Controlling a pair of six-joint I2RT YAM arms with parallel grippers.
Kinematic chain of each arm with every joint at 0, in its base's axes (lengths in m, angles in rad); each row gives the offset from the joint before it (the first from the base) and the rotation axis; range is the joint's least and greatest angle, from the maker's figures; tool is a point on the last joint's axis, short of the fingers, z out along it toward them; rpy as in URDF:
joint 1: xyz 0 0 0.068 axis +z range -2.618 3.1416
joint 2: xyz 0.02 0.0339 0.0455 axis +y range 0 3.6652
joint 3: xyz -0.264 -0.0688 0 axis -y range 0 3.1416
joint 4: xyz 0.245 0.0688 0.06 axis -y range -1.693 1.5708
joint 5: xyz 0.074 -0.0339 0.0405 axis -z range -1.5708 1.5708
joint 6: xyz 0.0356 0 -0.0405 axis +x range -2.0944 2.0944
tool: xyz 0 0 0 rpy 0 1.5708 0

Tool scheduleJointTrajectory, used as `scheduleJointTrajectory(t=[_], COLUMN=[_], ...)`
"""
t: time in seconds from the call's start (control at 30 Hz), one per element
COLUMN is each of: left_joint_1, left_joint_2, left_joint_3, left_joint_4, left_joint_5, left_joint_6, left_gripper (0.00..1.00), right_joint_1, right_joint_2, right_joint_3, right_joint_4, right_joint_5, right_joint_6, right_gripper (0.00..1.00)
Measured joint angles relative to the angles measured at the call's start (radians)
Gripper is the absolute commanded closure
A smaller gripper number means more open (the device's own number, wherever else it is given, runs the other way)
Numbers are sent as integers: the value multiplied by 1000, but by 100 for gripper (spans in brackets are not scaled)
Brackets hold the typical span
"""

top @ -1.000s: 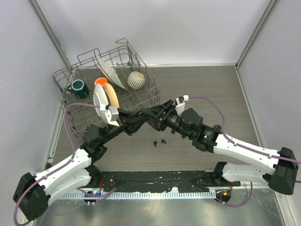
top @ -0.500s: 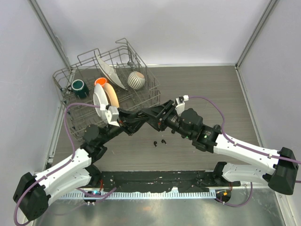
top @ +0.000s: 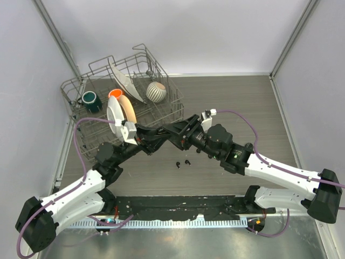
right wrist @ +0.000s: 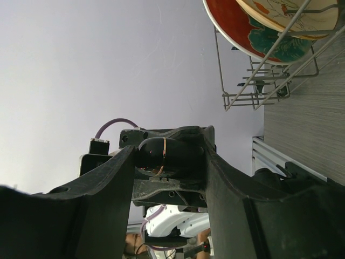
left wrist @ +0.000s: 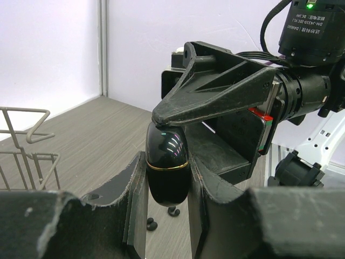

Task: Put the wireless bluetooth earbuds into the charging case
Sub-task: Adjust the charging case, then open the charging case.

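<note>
The charging case (left wrist: 167, 162) is glossy black with a gold seam. It stands upright between the pads of my left gripper (left wrist: 167, 194), which is shut on its lower half. My right gripper (top: 171, 131) meets it from the other side above the table. Its jaws stand apart, and one fingertip (left wrist: 157, 118) rests on the top of the case lid. In the right wrist view the case (right wrist: 167, 156) lies across the gap between my right fingers (right wrist: 116, 172). Two tiny black earbuds (top: 178, 164) (top: 187, 162) lie on the table below and also show in the left wrist view (left wrist: 151, 223) (left wrist: 173, 211).
A wire dish rack (top: 81, 129) stands at the back left with a green mug (top: 89, 101), plates (top: 114, 110) and a ribbed bowl (top: 156, 91). A black strip (top: 178, 208) runs along the near edge of the table.
</note>
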Motion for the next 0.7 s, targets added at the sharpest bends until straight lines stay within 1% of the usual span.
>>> scheduleJointTrajectory(t=[0.03,0.07,0.13,0.17,0.2,0.33,0.4,0.53,0.6,0.7], left_joint_1=[0,0,0,0,-1,-9,-10,-10,-10,-10], left_joint_2=[0,0,2,4,8,14,15,22,34,57], left_joint_3=[0,0,-2,-5,-9,-42,-84,-134,-143,-159], left_joint_4=[0,2,6,8,13,80,153,236,280,344], left_joint_5=[0,0,0,3,13,48,54,58,58,57], left_joint_6=[0,0,1,2,5,28,40,54,55,55], left_gripper=[100,100,100,100,100,100,100,100,100,100], right_joint_1=[0,0,0,0,0,-20,-27,-33,-33,-34], right_joint_2=[0,0,-3,-6,-10,-39,-68,-134,-163,-172], right_joint_3=[0,0,-4,-8,-10,-19,-13,29,57,124], right_joint_4=[0,0,4,3,-2,-80,-144,-249,-264,-300], right_joint_5=[1,2,7,10,14,61,99,149,138,80], right_joint_6=[-3,-6,-20,-33,-50,-171,-263,-439,-534,-661], right_gripper=[62,47,38,29,18,16,15,14,15,15])
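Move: The charging case is already pinched by both grippers: it stands at the left fingertips, its middle about 1 cm forward, 1 cm right and 1 cm above that hand, and practically at the right hand's point, between its fingers. Counting from the left hand, the nearer earbud pair lies some 7 cm right and 2 cm back, the farther pair about 15 cm right and 3 cm forward, all roughly 28 cm below. The right fingers open wider and let go of the charging case; that hand draws off about 6 cm to the right, first dipping some 3 cm, then climbing to end about 2 cm higher, rolling some 40 degrees counter-clockwise seen from behind it. The left keeps its pinch on the case and eases about 2 cm back and slightly down, its fingertips tipping up a little. ##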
